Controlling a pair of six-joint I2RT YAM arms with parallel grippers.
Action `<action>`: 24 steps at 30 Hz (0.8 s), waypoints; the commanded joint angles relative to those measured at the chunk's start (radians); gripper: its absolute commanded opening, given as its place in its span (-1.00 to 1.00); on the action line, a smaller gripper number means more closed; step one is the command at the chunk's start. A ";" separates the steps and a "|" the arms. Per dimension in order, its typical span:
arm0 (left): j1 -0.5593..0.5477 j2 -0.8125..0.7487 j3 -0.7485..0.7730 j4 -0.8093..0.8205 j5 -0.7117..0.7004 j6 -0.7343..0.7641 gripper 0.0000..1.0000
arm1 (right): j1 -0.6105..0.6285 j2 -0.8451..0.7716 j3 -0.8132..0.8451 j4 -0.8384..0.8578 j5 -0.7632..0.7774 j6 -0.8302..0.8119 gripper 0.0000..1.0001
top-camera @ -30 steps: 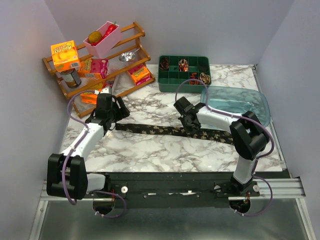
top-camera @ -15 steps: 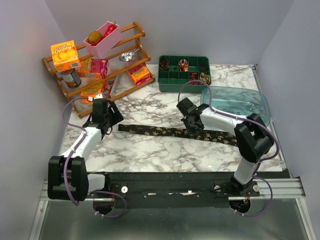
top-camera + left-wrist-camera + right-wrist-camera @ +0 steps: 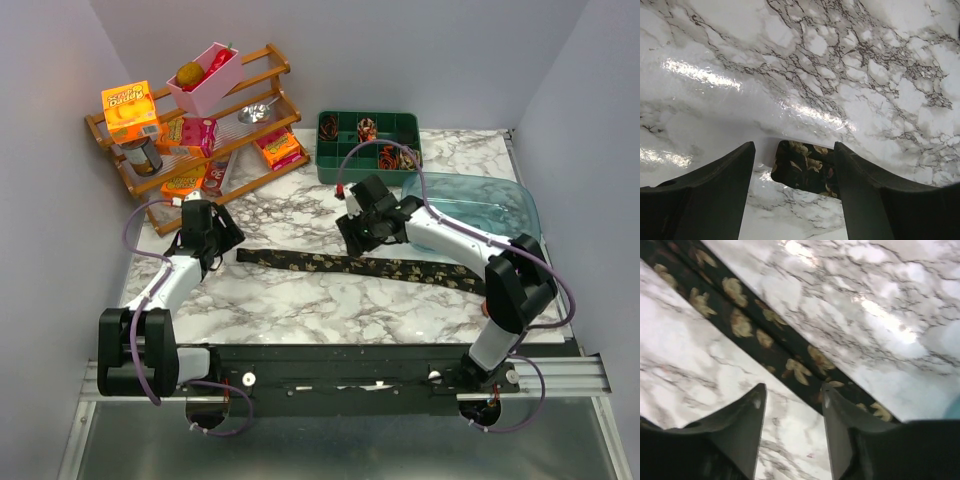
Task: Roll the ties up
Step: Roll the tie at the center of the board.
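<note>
One tie (image 3: 350, 266), dark with a small tan-gold pattern, lies flat and unrolled across the middle of the marble table (image 3: 300, 300). My left gripper (image 3: 222, 243) hovers open at its left end. In the left wrist view that tie end (image 3: 807, 167) shows between the spread fingers of the left gripper (image 3: 793, 146), untouched. My right gripper (image 3: 352, 235) is open just above the tie's middle. In the right wrist view the tie (image 3: 765, 335) runs diagonally ahead of the right gripper (image 3: 793, 388), and nothing sits between its fingers. Several rolled ties (image 3: 388, 155) sit in the green tray (image 3: 340, 172).
A wooden rack (image 3: 270, 60) at the back left holds an orange carton (image 3: 130, 110), a pink bin (image 3: 205, 80), snack boxes and a can. A clear blue tub (image 3: 480, 205) stands at the right, close behind my right arm.
My right gripper has opened, let go of the tie and moved up and left. The left gripper drew back slightly to the left, staying open. The tie lies flatter.
</note>
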 commanded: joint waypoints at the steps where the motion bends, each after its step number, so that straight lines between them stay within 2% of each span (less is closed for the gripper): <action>1: 0.010 0.013 -0.019 0.035 0.042 -0.011 0.49 | 0.041 0.044 0.044 0.097 -0.136 -0.119 0.53; 2: 0.010 0.013 -0.019 0.040 0.043 -0.011 0.49 | 0.057 0.057 0.055 0.102 -0.142 -0.127 0.71; 3: 0.010 0.013 -0.021 0.043 0.049 -0.011 0.49 | 0.067 0.069 0.086 0.105 -0.141 -0.135 0.77; 8: 0.010 0.019 -0.022 0.049 0.068 -0.013 0.50 | 0.118 0.201 0.192 0.114 -0.104 -0.191 0.92; 15: 0.010 0.016 -0.028 0.050 0.074 -0.010 0.50 | 0.136 0.324 0.279 0.131 -0.113 -0.264 0.97; 24: 0.010 0.028 -0.024 0.050 0.088 -0.010 0.50 | 0.156 0.384 0.292 0.132 -0.106 -0.308 0.99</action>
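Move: Below the right hand, by roughly 7 cm, the flat tie runs from side to side; the stretch that it goes for, in the tie's left half, is about 10 cm to its left and level in reach. The tie's left end lies some 26 cm left and 1 cm ahead. The green organizer stands about 27 cm ahead and 3 cm right, the blue tray 12 cm ahead and 26 cm right. From the left hand that stretch is about 18 cm right, 1 cm back and 7 cm down. Sweeping about 11 cm left along the tie towards its left end, the half-open right hand spreads its fingers wide and turns some 25 degrees counter-clockwise. It then sinks about 4.5 cm towards the tie, so that the open fingers come to either side of the strip, close above it; no grip yet. ##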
